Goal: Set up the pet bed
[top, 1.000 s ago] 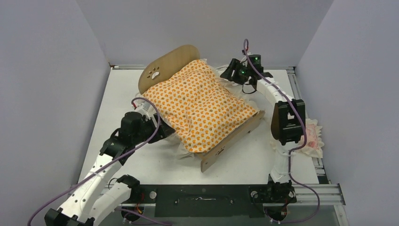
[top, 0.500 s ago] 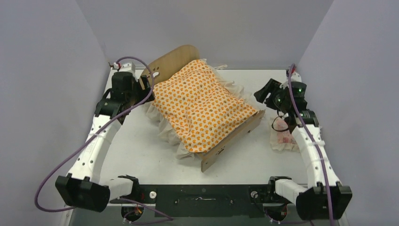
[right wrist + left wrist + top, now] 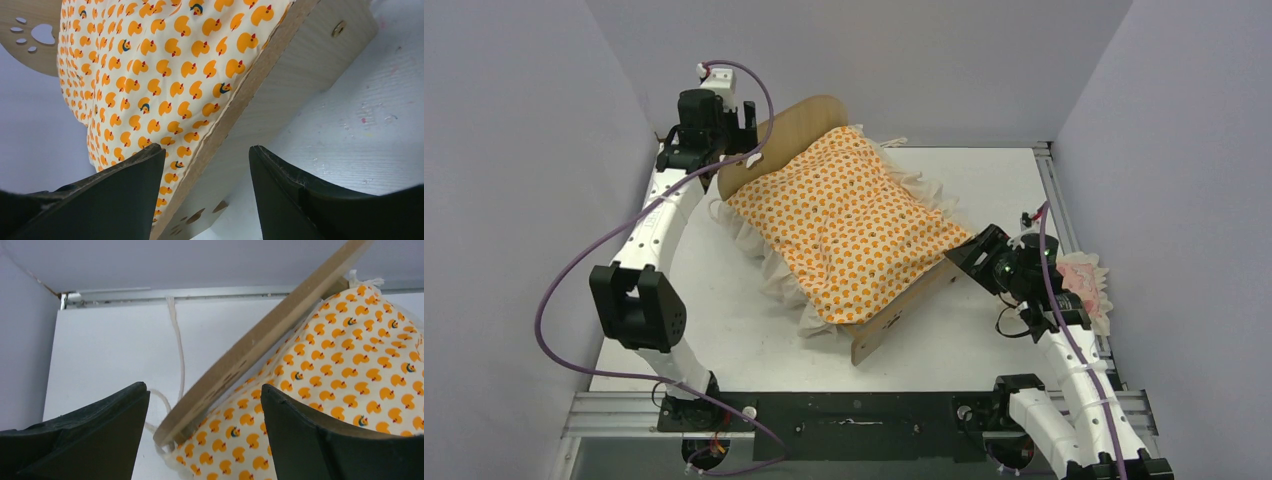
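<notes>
The pet bed (image 3: 913,303) lies diagonally on the white table, its arched headboard (image 3: 796,122) at the far left and its footboard near the front. An orange duck-print mattress (image 3: 844,225) covers it. My left gripper (image 3: 746,140) is open at the headboard's left end. In the left wrist view the headboard's edge (image 3: 260,342) runs between the spread fingers of that gripper (image 3: 205,405). My right gripper (image 3: 972,262) is open at the footboard's right end. In the right wrist view the footboard (image 3: 285,80) passes between the jaws of that gripper (image 3: 207,155), and the paw cutout (image 3: 42,34) shows.
A pink frilled pillow (image 3: 1086,285) lies at the table's right edge, beside my right arm. A white cord (image 3: 177,340) trails on the table (image 3: 1024,190) behind the headboard. Grey walls enclose the left, back and right sides.
My left arm swung from the bed's near-left side up to the headboard's left end. My right arm came from the far right corner down to the footboard's right end.
</notes>
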Controlling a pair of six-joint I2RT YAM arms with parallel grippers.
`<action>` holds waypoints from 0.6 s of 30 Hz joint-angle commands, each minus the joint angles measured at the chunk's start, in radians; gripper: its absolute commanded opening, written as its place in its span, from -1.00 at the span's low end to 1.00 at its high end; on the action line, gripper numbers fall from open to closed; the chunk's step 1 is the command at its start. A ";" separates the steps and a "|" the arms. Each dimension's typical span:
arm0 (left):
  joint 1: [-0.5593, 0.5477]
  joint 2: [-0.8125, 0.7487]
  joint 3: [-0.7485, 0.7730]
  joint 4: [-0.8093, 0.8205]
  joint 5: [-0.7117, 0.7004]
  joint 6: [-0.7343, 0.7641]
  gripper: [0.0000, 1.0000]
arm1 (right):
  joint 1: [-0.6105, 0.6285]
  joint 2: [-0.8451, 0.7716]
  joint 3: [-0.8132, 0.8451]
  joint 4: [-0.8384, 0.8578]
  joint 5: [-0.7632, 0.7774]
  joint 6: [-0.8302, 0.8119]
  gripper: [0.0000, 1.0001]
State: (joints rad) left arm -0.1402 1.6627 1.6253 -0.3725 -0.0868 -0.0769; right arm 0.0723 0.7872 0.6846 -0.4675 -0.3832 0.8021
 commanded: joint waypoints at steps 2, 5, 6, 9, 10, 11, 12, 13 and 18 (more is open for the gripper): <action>0.012 0.151 0.170 0.035 0.127 0.113 0.61 | 0.043 0.008 -0.021 0.088 0.009 0.083 0.26; 0.011 0.196 0.191 -0.004 0.141 0.102 0.47 | 0.065 0.060 -0.020 0.136 0.033 0.088 0.26; 0.012 0.196 0.187 -0.021 0.138 0.098 0.38 | 0.071 0.083 -0.016 0.156 0.041 0.090 0.26; 0.014 0.157 0.152 -0.053 0.101 0.106 -0.08 | 0.096 0.164 0.005 0.213 0.066 0.083 0.26; 0.016 0.131 0.127 -0.057 0.096 0.110 -0.26 | 0.102 0.197 0.016 0.234 0.067 0.078 0.26; 0.019 0.099 0.097 -0.056 0.066 0.113 -0.42 | 0.106 0.229 0.031 0.255 0.066 0.072 0.26; 0.024 0.062 0.065 -0.053 0.049 0.113 -0.53 | 0.110 0.266 0.051 0.272 0.064 0.061 0.26; 0.026 0.027 0.030 -0.053 0.028 0.115 -0.63 | 0.113 0.307 0.085 0.283 0.065 0.047 0.26; 0.027 -0.155 -0.135 -0.121 -0.055 0.088 -0.84 | 0.123 0.557 0.248 0.353 0.049 -0.038 0.26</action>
State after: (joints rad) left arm -0.1005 1.6714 1.5639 -0.4442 0.0410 0.1318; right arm 0.1539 1.1927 0.7925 -0.2722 -0.2276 0.8070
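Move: The headboard's top edge, where the left fingers will shut, is about 4 cm ahead of the left hand, 1 cm right and 6 cm below; the orange cushion's middle is some 18 cm back and 20 cm right. For the right hand, the footboard's near top corner is about 2 cm ahead, 2 cm left and 4 cm down, the cushion's middle 7 cm ahead and 20 cm left, and the pink pillow 4 cm back and 25 cm right. Left hand sinks 5 cm, pinches the headboard, pulls back; right presses forward some 8 cm against the footboard. ##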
